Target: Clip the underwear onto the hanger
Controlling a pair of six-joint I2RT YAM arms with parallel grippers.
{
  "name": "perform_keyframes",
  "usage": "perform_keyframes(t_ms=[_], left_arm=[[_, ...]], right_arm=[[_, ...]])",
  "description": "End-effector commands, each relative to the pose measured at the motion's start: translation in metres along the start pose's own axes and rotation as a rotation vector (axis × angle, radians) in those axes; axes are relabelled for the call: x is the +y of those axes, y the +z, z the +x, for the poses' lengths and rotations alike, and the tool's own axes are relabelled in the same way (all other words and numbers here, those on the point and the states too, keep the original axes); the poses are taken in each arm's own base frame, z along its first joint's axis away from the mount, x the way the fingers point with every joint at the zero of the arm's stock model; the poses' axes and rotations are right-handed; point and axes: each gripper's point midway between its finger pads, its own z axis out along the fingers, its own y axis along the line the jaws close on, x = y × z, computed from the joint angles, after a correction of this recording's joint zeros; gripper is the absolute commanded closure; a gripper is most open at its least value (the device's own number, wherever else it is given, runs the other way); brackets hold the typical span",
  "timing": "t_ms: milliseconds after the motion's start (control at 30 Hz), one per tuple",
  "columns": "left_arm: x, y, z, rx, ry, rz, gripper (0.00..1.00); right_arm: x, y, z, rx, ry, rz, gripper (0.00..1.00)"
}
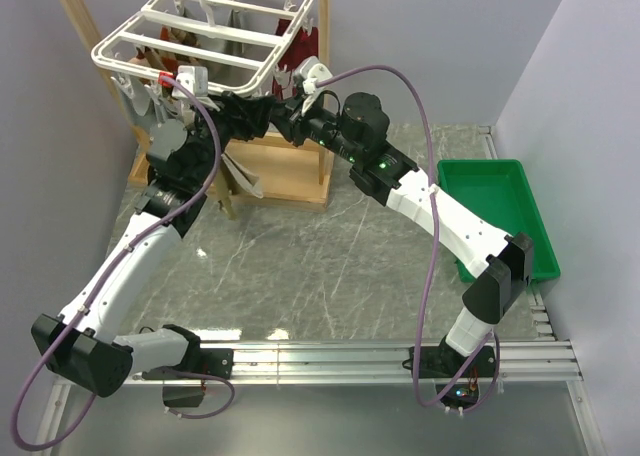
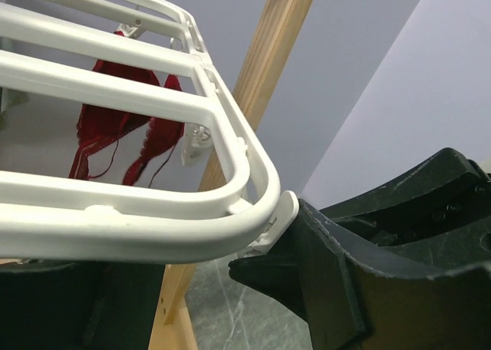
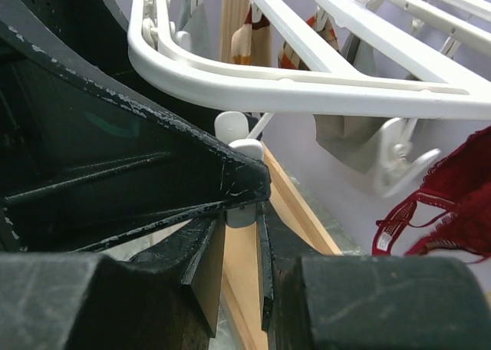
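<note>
The white hanger (image 1: 200,41) hangs from the wooden stand, and both grippers meet at its near right corner. My right gripper (image 1: 285,116) has its fingers close together round the end of a small white clip (image 3: 242,206) under the rim (image 3: 307,97). My left gripper (image 1: 245,114) is open just below the hanger's corner (image 2: 253,173), and the same clip (image 2: 280,219) touches its right finger (image 2: 337,288). A strip of tan cloth hangs below the grippers. It is out of sight in both wrist views.
The wooden stand (image 1: 322,76) holds the hanger, with one post (image 2: 268,51) right behind the corner. A dark red garment (image 2: 115,127), seemingly the underwear, and a grey garment (image 3: 349,139) hang from other clips. A green tray (image 1: 495,216) sits at the right of the table.
</note>
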Motion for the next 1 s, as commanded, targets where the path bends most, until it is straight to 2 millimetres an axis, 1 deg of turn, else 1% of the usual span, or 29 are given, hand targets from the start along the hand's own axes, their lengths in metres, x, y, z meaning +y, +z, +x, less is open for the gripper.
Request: perform_keyframes(t_ms=[0, 167, 200, 267, 367, 400, 467, 500, 533, 567, 600, 633, 667, 700, 733, 767, 833, 867, 900, 933, 967], left_arm=[[-0.008, -0.002, -0.021, -0.111, -0.021, 0.035, 0.32], [-0.006, -0.003, -0.027, -0.154, -0.027, 0.029, 0.36], [-0.007, -0.003, -0.029, -0.166, -0.023, 0.036, 0.39], [-0.005, -0.001, -0.028, -0.166, -0.028, 0.029, 0.41], [-0.004, 0.002, -0.027, -0.166, -0.029, 0.025, 0.55], [-0.005, 0.002, -0.029, -0.17, -0.029, 0.027, 0.64], [-0.006, 0.003, -0.029, -0.167, -0.028, 0.034, 0.73], [-0.008, 0.003, -0.031, -0.167, -0.028, 0.042, 0.84], [-0.007, 0.003, -0.028, -0.157, -0.029, 0.041, 0.9], [-0.008, 0.002, -0.03, -0.159, -0.029, 0.044, 0.98], [-0.009, 0.002, -0.03, -0.156, -0.029, 0.046, 1.0], [-0.009, 0.002, -0.029, -0.151, -0.03, 0.047, 1.0], [-0.009, 0.001, -0.029, -0.147, -0.031, 0.049, 1.0], [-0.009, 0.002, -0.028, -0.143, -0.029, 0.049, 0.99], [-0.01, 0.002, -0.028, -0.141, -0.028, 0.051, 1.0], [-0.01, 0.002, -0.027, -0.135, -0.027, 0.052, 1.0], [-0.009, 0.004, -0.027, -0.131, -0.025, 0.051, 1.0], [-0.01, 0.004, -0.027, -0.13, -0.025, 0.052, 1.0], [-0.011, 0.004, -0.028, -0.131, -0.028, 0.055, 1.0], [-0.01, 0.005, -0.027, -0.127, -0.029, 0.055, 1.0], [-0.012, 0.005, -0.029, -0.129, -0.032, 0.059, 1.0]], right_arm=[[0.014, -0.005, -0.023, -0.038, -0.006, -0.04, 1.0], [0.017, -0.005, -0.023, -0.037, -0.008, -0.053, 1.0], [0.018, -0.005, -0.02, -0.033, -0.007, -0.056, 1.0], [0.02, -0.006, -0.02, -0.032, -0.006, -0.062, 1.0], [0.022, -0.006, -0.018, -0.03, -0.007, -0.072, 1.0], [0.023, -0.007, -0.018, -0.029, -0.008, -0.076, 1.0], [0.024, -0.007, -0.016, -0.026, -0.007, -0.083, 1.0], [0.025, -0.008, -0.016, -0.026, -0.004, -0.086, 1.0], [0.028, -0.008, -0.015, -0.028, -0.001, -0.095, 0.98], [0.027, -0.008, -0.011, -0.024, 0.012, -0.091, 0.84], [0.025, -0.009, -0.01, -0.023, 0.018, -0.083, 0.76], [0.024, -0.01, -0.003, -0.011, 0.043, -0.069, 0.65], [0.021, -0.012, -0.004, -0.012, 0.054, -0.058, 0.51], [0.017, -0.014, -0.004, -0.018, 0.068, -0.045, 0.47], [0.01, -0.017, 0.001, -0.01, 0.104, -0.024, 0.45], [0.008, -0.02, 0.012, 0.0, 0.119, -0.026, 0.44], [0.005, -0.027, 0.026, 0.0, 0.212, -0.035, 0.42], [0.004, -0.037, 0.054, 0.037, 0.251, -0.056, 0.42], [0.004, -0.038, 0.053, -0.007, 0.258, -0.072, 0.41], [0.009, -0.046, 0.084, 0.032, 0.305, -0.079, 0.41], [0.011, -0.047, 0.081, -0.019, 0.293, -0.101, 0.41]])
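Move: The clip under the hanger's front right corner stands between the left hand's open fingers, about 1 cm ahead and 1 cm right of its point; the corner is some 4 cm above, 1 cm ahead. The red bra hangs about 12 cm ahead of the left hand, 4 cm right and 5 cm lower. The right hand already pinches this clip at its point; from there the underwear hangs roughly 9 cm left, 5 cm back and 18 cm below. Left fingers close on the clip, staying put; right fingers then open and drop about 10 cm away. ##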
